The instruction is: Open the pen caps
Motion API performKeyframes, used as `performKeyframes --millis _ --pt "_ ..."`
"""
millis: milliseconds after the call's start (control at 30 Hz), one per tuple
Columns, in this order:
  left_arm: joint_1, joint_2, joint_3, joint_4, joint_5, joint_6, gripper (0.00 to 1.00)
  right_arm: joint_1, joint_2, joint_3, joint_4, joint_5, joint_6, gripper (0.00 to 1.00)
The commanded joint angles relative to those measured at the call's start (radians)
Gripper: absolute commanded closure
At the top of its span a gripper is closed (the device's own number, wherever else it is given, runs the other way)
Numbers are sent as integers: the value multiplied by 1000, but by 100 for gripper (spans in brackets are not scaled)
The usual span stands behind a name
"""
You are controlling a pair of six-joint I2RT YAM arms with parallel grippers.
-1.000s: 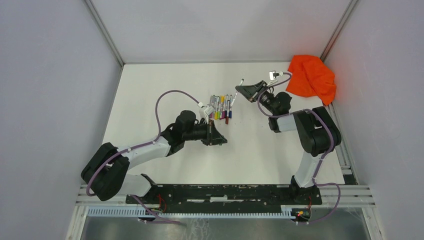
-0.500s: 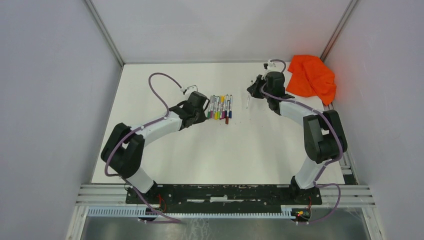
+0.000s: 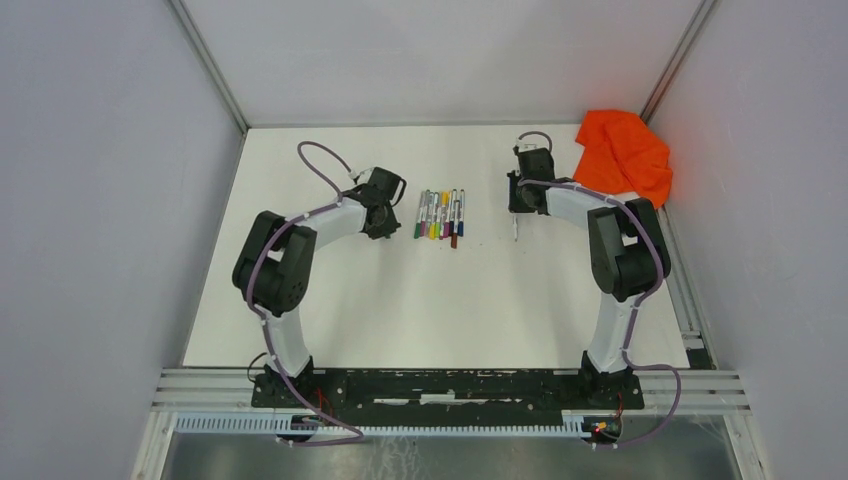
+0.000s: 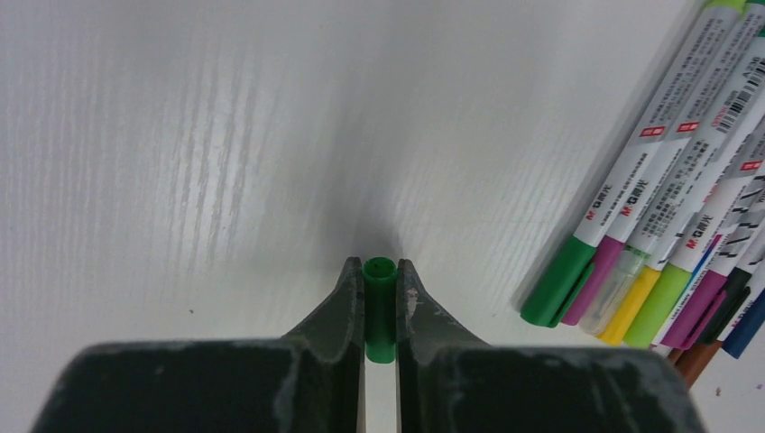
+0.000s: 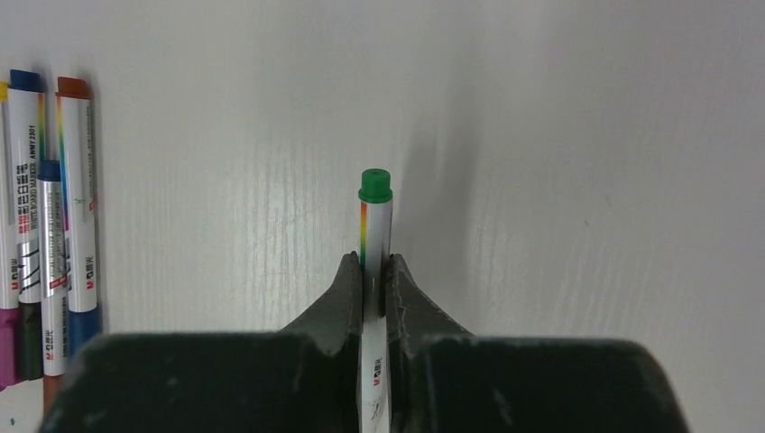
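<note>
My left gripper [image 4: 380,266] is shut on a loose green pen cap [image 4: 380,311], low over the white table, just left of the row of pens [image 4: 668,225]. In the top view this gripper [image 3: 384,222] is left of the row [image 3: 440,214]. My right gripper [image 5: 374,260] is shut on the grey-white barrel of a pen [image 5: 375,236] with a green end [image 5: 374,185], held close above the table right of the row. In the top view that pen [image 3: 516,229] sticks out toward me from the right gripper [image 3: 518,205]. The pens in the row wear coloured caps.
An orange cloth [image 3: 625,155] lies bunched in the far right corner. The row's blue and brown pens show at the left edge of the right wrist view [image 5: 54,234]. Grey walls enclose the table on three sides.
Both arms have swung away from the middle and come down. The left gripper went up-left to the left of the row; the right gripper carried its pen right and lowered it.
</note>
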Motion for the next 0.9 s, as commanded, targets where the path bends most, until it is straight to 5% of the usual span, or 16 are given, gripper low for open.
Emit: performKeyframes --millis 0,233,367,867 --pt "7 59 96 -60 17 80 90 1 35 70 -63 41 -45 88" --pt "39 100 126 -104 37 96 57 1 48 74 -69 43 -50 71" --pt "48 102 120 -107 41 96 46 1 41 64 -54 41 -51 67" --pt "57 6 162 -129 23 74 38 61 -76 104 -24 133 -100 58"
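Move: The left hand holds the green cap about 1 cm over bare table, its resting spot roughly 2 cm ahead and level sideways. The nearest pen of the row, the green-capped pen, has its middle some 6 cm ahead and 7 cm right. The right hand holds the uncapped pen, bare table about 2 cm straight below. Level ahead with it lies the blue-capped pen, 12 cm left; the brown-capped pen is 14 cm left, 1 cm back. Low over the table, the left hand slides about 2 cm forward and eases 1 cm left, its fingers opening wide from their pinch on the green cap to let it go, then staying around it. Meanwhile the right hand opens its fingers on the uncapped pen while sinking about 1 cm to the table, stays there as they part further, then starts to lift away about 2 cm, rolling slightly. ##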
